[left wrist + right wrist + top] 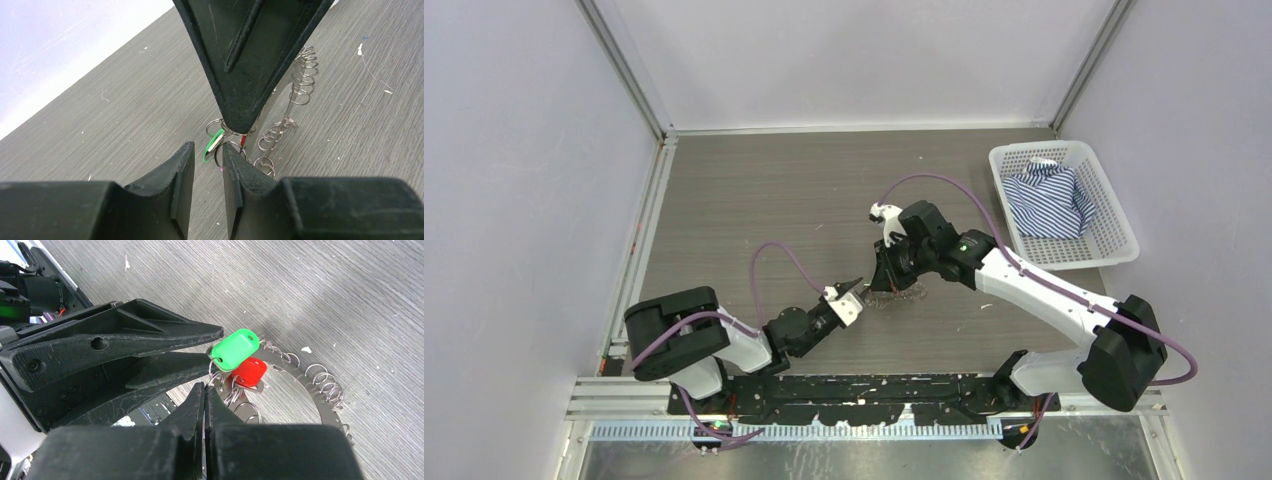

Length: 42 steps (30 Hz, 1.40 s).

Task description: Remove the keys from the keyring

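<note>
The keyring (322, 409) is a flat silvery band lying on the table (894, 295), with small silvery rings (327, 385) strung along it like wire loops (305, 75). A green-headed key (235, 350) and a red-headed one (248, 371) hang at its near end. My right gripper (204, 386) is shut, a thin metal edge of the keyring between its jaws; its tips point down onto the cluster (886, 280). My left gripper (207, 147) reaches in from the left (854, 287), narrowly open, nothing between its pads. The green key (212, 145) sits just beyond its tips.
A white basket (1124, 240) holding a striped cloth (1049, 198) stands at the right back of the table. Pale walls close in the left, back and right sides. Small white specks dot the grey wood-grain surface (774, 190).
</note>
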Available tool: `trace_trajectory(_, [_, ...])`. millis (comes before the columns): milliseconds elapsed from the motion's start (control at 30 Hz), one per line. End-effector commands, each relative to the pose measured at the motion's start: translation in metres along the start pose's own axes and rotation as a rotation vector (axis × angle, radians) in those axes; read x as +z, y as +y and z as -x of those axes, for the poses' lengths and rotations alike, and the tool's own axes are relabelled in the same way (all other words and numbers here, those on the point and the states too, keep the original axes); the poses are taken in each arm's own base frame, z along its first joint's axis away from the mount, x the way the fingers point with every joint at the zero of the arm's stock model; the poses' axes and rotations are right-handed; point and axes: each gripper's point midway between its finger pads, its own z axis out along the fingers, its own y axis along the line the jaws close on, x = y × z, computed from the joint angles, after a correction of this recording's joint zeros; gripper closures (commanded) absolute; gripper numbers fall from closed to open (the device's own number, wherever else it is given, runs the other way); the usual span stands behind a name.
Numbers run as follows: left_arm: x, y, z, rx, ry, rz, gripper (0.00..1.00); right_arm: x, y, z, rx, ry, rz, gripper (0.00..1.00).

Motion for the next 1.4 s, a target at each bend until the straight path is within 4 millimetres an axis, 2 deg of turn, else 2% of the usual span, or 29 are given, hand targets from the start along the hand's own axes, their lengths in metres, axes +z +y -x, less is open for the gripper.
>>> trace_trajectory(0, [0.002,-0.004,0.020,-0.044,-0.080,-0.035,0.71,-0.010,0.011,0.011,-0.037,-0.049,0.041,0.99])
trace_trajectory(200, [0.002,-0.018,0.021,-0.056,-0.078,-0.110,0.69,-0.008,0.012,0.013,-0.051,-0.050,0.039,0.99])
trace_trajectory(333, [0.002,-0.016,0.021,-0.058,-0.075,-0.103,0.71,-0.007,0.013,0.012,-0.058,-0.044,0.043,0.99])
trace_trajectory(400, [0.002,-0.013,0.021,-0.059,-0.070,-0.083,0.74,-0.007,0.014,0.012,-0.058,-0.046,0.046,0.99])
trace_trajectory(600, [0.002,0.000,0.020,-0.064,-0.061,-0.012,0.90,-0.007,0.013,0.008,-0.054,-0.040,0.046,0.99])
trace_trajectory(767, [-0.004,0.012,0.026,-0.081,-0.060,0.033,0.99,-0.006,0.000,0.007,-0.051,-0.056,-0.017,0.99])
trace_trajectory(933, [-0.012,0.019,0.029,-0.083,-0.022,0.044,1.00,-0.005,-0.009,0.004,-0.055,-0.058,-0.066,0.99])
trace_trajectory(1133, [-0.016,0.026,0.030,-0.091,0.054,0.062,1.00,-0.002,0.004,0.004,-0.069,-0.108,-0.013,0.99])
trace_trajectory(1267, [-0.016,0.038,0.016,-0.095,0.157,0.144,1.00,-0.006,0.001,0.008,-0.070,-0.178,-0.034,0.99])
trace_trajectory(1367, [-0.015,0.038,0.003,-0.092,0.232,0.162,1.00,-0.008,-0.002,0.008,-0.059,-0.210,-0.050,0.99])
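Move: The green key tag sits at my left fingertips, about 1 cm to their right and level with them, between the still open fingers. The wire ring my right fingers pinch is some 2 cm right and 1 cm back; the red tag hangs 2 cm right and 1 cm lower. The ringed disc's middle is roughly 7 cm right, 1 cm back and 5 cm below. From my right hand the green tag lies about 2 cm ahead and 1 cm left, level with it. My left hand eases about 1.5 cm back and to the right around the green tag, then shuts its fingers and pinches the tag. Keeping hold, I draw it left and up by some 3 cm each way, away from my right fingers, and finally sink a little while the wrist tips about 10 degrees. My right hand stays put, still gripping the ring and tilting slightly. ##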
